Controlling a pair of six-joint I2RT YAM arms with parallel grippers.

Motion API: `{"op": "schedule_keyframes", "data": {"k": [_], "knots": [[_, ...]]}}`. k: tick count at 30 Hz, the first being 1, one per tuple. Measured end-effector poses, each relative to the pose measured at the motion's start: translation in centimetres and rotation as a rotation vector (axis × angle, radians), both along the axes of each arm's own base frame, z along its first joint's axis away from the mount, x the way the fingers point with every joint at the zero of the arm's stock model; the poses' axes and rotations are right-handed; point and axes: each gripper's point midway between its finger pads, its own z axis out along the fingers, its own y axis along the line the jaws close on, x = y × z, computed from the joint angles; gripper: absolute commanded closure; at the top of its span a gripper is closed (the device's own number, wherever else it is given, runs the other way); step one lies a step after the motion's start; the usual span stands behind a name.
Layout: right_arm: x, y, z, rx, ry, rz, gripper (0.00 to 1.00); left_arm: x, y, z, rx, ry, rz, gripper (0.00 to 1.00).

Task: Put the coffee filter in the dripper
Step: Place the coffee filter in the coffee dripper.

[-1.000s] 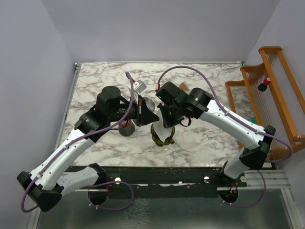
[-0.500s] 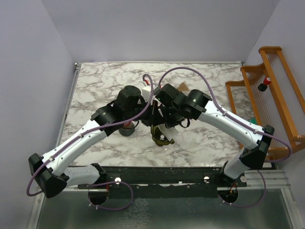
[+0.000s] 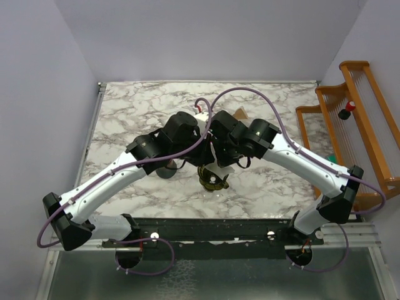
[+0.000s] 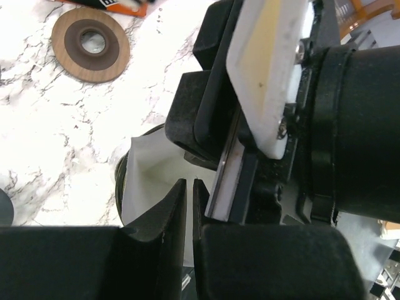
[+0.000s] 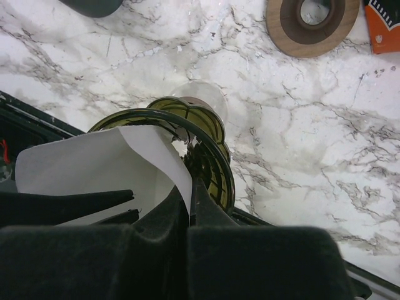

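The coffee filter [image 5: 94, 164], a white paper cone, sits tilted in the mouth of the olive glass dripper [image 5: 215, 159], with one side standing above the rim. My right gripper [image 5: 190, 189] is shut on the filter's edge at the dripper's rim. My left gripper [image 4: 189, 183] hangs over the filter [image 4: 147, 172], its jaws shut to a hair's gap with nothing seen between them. Its black fingers [image 5: 75, 200] show against the paper in the right wrist view. From above, both wrists crowd over the dripper [image 3: 212, 181] and hide most of the filter [image 3: 217, 170].
A wooden disc with a dark ring [image 4: 90, 44] and an orange carton [image 5: 384, 25] lie behind the dripper. A dark grey cup stands left of it. A wooden rack [image 3: 359, 119] stands off the table's right edge.
My left arm has swung right and its gripper has come down over the filter, close beside the right gripper. The right gripper has held its grip in place.
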Motion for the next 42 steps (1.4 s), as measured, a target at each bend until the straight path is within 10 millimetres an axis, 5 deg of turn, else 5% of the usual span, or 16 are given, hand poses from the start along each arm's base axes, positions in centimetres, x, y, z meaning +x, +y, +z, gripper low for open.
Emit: {"op": "schedule_keyframes", "data": {"k": [17,36,42], "knots": [[0.6,-1.0,1.3,0.026,-0.037,-0.038,0.70,-0.2,-0.6,0.2,0.126,0.019,-0.024,0.90],[-0.5,-2.9,2.8,0.044,-0.035,-0.069,0.58,-0.6,-1.5,-0.1,0.138,-0.005,-0.063,0.90],[-0.4,-4.3,5.2,0.063,-0.122,-0.060,0.58,-0.3,-1.7,-2.3,0.199,0.034,-0.061,0.91]]}}
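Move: The dripper, standing on its glass jug, lies almost under both my hands: from my right hand it is about 2 cm left, level fore and aft, its middle some 9 cm down. From my left hand it is about 1 cm right and 12 cm down. Counted from my right hand, the wooden ring lies 12 cm ahead and 4 cm right, the coffee box 18 cm ahead and 9 cm right, and the grey cup 20 cm left and 5 cm ahead. I hand the filter over to my left hand alone: my right fingers open to nearly half, let go of the paper's edge, and that hand draws off right and up, about 5 cm up by the end. My left hand keeps its pinch on the filter, creeps under 2 cm right, tips its fingers down about 10 degrees and finally sinks some 2 cm towards the dripper. ##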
